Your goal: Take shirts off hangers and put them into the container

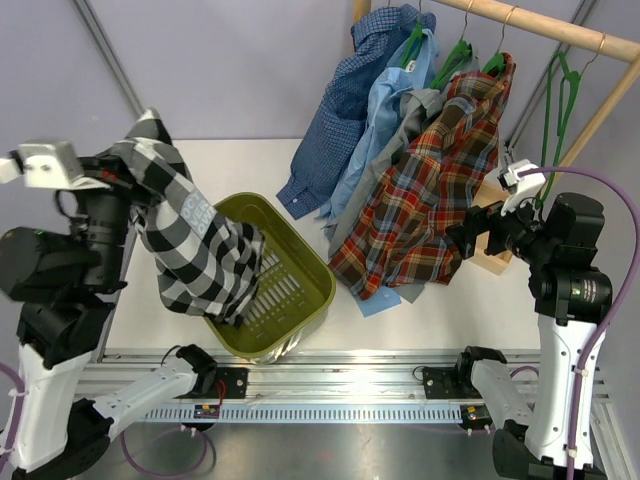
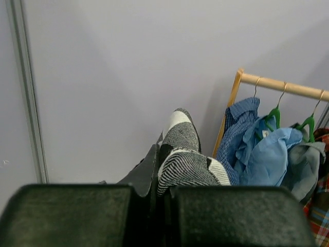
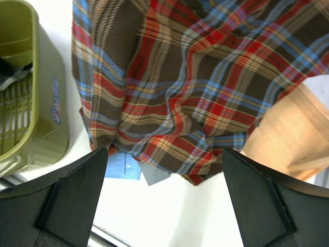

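Observation:
My left gripper [image 1: 128,163] is raised at the left, shut on the black-and-white check shirt [image 1: 195,245]. The shirt drapes down with its lower end inside the olive-green container [image 1: 318,290]. In the left wrist view the fingers [image 2: 149,172] pinch a fold of that shirt [image 2: 187,164]. My right gripper [image 1: 463,240] stands open beside the red plaid shirt [image 1: 430,190]; in its wrist view the plaid hem [image 3: 180,103] hangs just beyond the gripper [image 3: 164,152], with nothing between the fingers. Dark blue [image 1: 340,120], light blue [image 1: 375,115] and grey [image 1: 405,150] shirts hang on green hangers [image 1: 460,50].
The wooden rail [image 1: 540,25] runs across the back right, and one bare green hanger [image 1: 560,95] hangs near its right end. A small wooden box [image 3: 288,139] stands behind the plaid shirt. The container's side [image 3: 43,113] is at the left of the right wrist view.

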You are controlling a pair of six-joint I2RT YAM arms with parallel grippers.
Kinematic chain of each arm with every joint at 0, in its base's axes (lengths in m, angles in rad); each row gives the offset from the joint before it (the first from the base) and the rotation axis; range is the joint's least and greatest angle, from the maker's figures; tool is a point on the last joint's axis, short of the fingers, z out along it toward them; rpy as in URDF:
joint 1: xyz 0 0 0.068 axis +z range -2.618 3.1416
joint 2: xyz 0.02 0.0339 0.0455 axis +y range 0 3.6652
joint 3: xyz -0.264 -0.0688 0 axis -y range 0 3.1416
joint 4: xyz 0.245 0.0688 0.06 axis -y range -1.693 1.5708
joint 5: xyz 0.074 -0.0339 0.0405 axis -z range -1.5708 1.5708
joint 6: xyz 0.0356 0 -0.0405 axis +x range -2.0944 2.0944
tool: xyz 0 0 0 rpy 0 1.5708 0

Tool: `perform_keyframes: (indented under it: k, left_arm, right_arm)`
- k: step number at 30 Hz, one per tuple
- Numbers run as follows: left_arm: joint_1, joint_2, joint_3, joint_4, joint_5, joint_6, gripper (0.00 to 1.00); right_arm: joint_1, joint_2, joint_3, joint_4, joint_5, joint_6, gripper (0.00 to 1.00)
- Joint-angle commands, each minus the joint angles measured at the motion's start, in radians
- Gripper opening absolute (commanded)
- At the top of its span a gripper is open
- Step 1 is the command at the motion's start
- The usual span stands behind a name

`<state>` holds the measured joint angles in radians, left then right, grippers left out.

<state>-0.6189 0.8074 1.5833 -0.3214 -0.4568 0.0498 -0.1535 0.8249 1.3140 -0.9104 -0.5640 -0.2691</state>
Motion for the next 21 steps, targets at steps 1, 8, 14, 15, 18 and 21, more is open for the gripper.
perform_keyframes:
  k: [1,8,14,15,18,21]
  left_arm:
    - [0.008,0.09,-0.08,-0.057,0.074,-0.095,0.0]
    - [0.059,0.153,-0.258,-0.076,0.297,-0.269,0.0]
    - [0.082,0.104,-0.451,-0.111,0.414,-0.407,0.0]
    - [0.082,0.092,-0.513,-0.119,0.421,-0.45,0.0]
    - [0.082,0.023,-0.624,-0.13,0.402,-0.555,0.0]
    - [0.084,-0.037,-0.736,-0.171,0.354,-0.637,0.0]
  right_arm:
    - [-0.004,0.008,0.014,-0.001,-0.085,-0.03,1.0]
    - [-0.004,-0.021,0.059,-0.1,-0.238,-0.104,1.0]
    - [-0.004,-0.029,0.088,-0.093,-0.237,-0.052,0.99]
    - [-0.004,-0.024,0.1,-0.087,-0.231,-0.023,0.99]
    - [-0.004,0.002,0.16,-0.024,-0.183,0.066,0.99]
    - [-0.004,0.057,0.237,0.053,-0.14,0.244,0.99]
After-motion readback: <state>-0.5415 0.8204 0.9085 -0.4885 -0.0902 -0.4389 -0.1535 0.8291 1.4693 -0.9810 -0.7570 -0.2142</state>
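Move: The container the left hand is taking the held checked shirt to is centred about 3 cm ahead, 8 cm to its right and some 50 cm below. The navy shirt hangs about 25 cm ahead, 28 cm right and 25 below; the red plaid shirt about 12 cm ahead, 40 cm right and 25 below. From the right hand, the container is about level ahead, some 43 cm left and 27 cm below. Left hand, tipping down, swings its pinched shirt some 30 cm down and rightward into container; open right rises. ##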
